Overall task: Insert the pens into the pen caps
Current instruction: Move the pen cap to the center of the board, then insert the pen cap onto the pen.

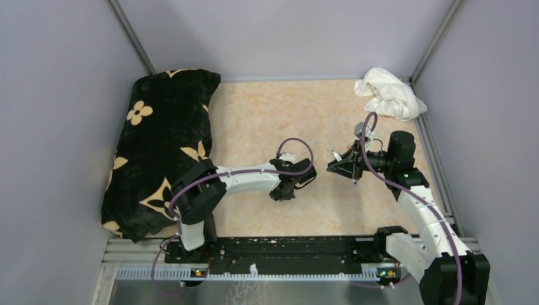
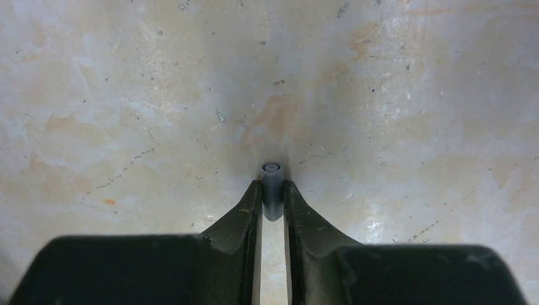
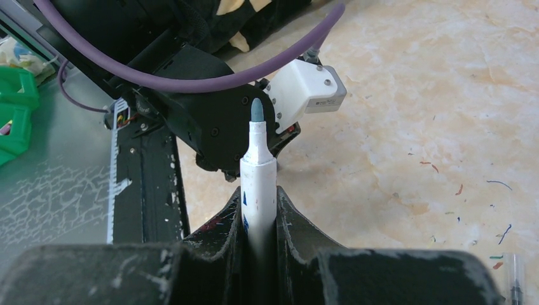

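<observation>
A short grey pen cap (image 2: 272,184) lies on the table, its open end facing away from the camera. My left gripper (image 2: 272,190) reaches down to the table and is closing on the cap, a fingertip at each side. In the top view the left gripper (image 1: 284,190) sits mid-table. My right gripper (image 3: 259,197) is shut on a white pen (image 3: 258,171) with a bare grey tip. The pen points toward the left arm's wrist (image 3: 216,121). In the top view the right gripper (image 1: 335,166) hovers just right of the left one.
A black cloth with cream flowers (image 1: 165,146) covers the left side of the table. A crumpled white cloth (image 1: 389,92) lies at the back right corner. Another pen (image 3: 515,279) lies on the table near the right gripper. Green bins (image 3: 13,108) stand beyond the base rail.
</observation>
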Controlling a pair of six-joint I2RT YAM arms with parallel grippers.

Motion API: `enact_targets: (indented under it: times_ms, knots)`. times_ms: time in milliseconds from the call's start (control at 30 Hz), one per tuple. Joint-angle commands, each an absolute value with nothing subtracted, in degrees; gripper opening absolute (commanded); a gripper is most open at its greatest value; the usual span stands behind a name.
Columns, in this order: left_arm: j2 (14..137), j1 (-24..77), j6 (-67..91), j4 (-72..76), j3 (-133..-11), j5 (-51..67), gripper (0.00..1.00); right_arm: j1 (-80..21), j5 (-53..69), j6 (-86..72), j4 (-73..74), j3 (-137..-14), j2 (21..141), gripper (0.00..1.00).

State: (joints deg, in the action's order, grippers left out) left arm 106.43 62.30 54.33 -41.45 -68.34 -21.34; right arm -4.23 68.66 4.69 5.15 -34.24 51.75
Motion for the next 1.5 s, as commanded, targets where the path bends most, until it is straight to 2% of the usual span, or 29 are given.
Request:
enact_targets:
  times_ms: [0, 167, 300, 467, 533, 633, 767, 967, 1067, 1300, 1467]
  knots:
    - [113.3, 63.0, 53.6, -45.5, -64.8, -15.5, 0.14, -3.9, 70.0, 4.5, 3.0, -35.9, 50.5, 0.0]
    - [112.0, 61.8, 51.5, -44.0, -65.7, -18.0, 0.0, -3.8, 70.3, 4.6, 2.9, -35.7, 50.7, 0.0]
    - [106.5, 61.4, 50.6, -41.9, -66.8, -21.2, 0.0, -3.9, 70.8, 5.3, 3.0, -35.6, 50.9, 0.0]
    - [93.2, 61.7, 50.1, -33.2, -64.5, -23.7, 0.0, -3.9, 74.4, 6.4, 1.9, -34.5, 51.3, 0.0]
    - [86.2, 61.8, 48.5, -23.5, -60.0, -22.3, 0.0, -3.9, 75.7, 6.2, 0.5, -33.6, 51.5, 0.0]
    - [75.2, 61.7, 44.2, -0.3, -48.7, -18.0, 0.0, -3.9, 76.7, 5.9, -1.6, -32.7, 51.8, 0.0]
    - [69.1, 61.8, 42.9, 27.5, -36.6, -15.3, 0.0, -3.9, 79.7, 6.7, -3.2, -31.5, 52.1, 0.0]
    - [70.0, 62.0, 43.3, 48.4, -33.9, -16.6, 0.0, -4.9, 81.2, 5.6, -4.6, -30.9, 52.9, 0.0]
    - [72.8, 62.0, 44.3, 56.2, -34.5, -18.6, 0.0, -6.0, 78.8, -2.4, -11.9, -29.2, 53.0, 0.0]
    - [77.7, 64.3, 45.5, 54.5, -41.7, -26.2, 0.0, -6.3, 74.7, -7.4, -13.4, -29.6, 53.4, 0.0]
    - [80.7, 65.3, 45.8, 56.1, -43.1, -27.1, 0.0, -6.9, 73.5, -9.8, -15.7, -28.9, 53.5, 0.0]
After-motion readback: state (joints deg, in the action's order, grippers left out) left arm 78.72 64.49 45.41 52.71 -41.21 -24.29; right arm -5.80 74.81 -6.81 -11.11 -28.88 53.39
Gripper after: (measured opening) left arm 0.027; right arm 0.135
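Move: Right between the left hand's not yet shut fingertips sits the grey pen cap, low over the table. The uncapped white pen, held in the right gripper, is about 14 cm to the right of the left hand, 3 cm ahead and some 20 cm higher; a blue-capped marker lies roughly 20 cm to its right and 7 cm ahead. From the right hand the cap is about 13 cm left, 2 cm back and 20 cm below. Closing its fingers on the pen cap, the left hand pinches it, then lifts fast by nearly 30 cm, swinging some 9 cm right and a little forward towards the pen in the right gripper. Its wrist rolls about 90 degrees, bringing the fingers from pointing down to pointing right. Keeping hold of the pen, the right hand eases back a couple of centimetres, then partly returns. ##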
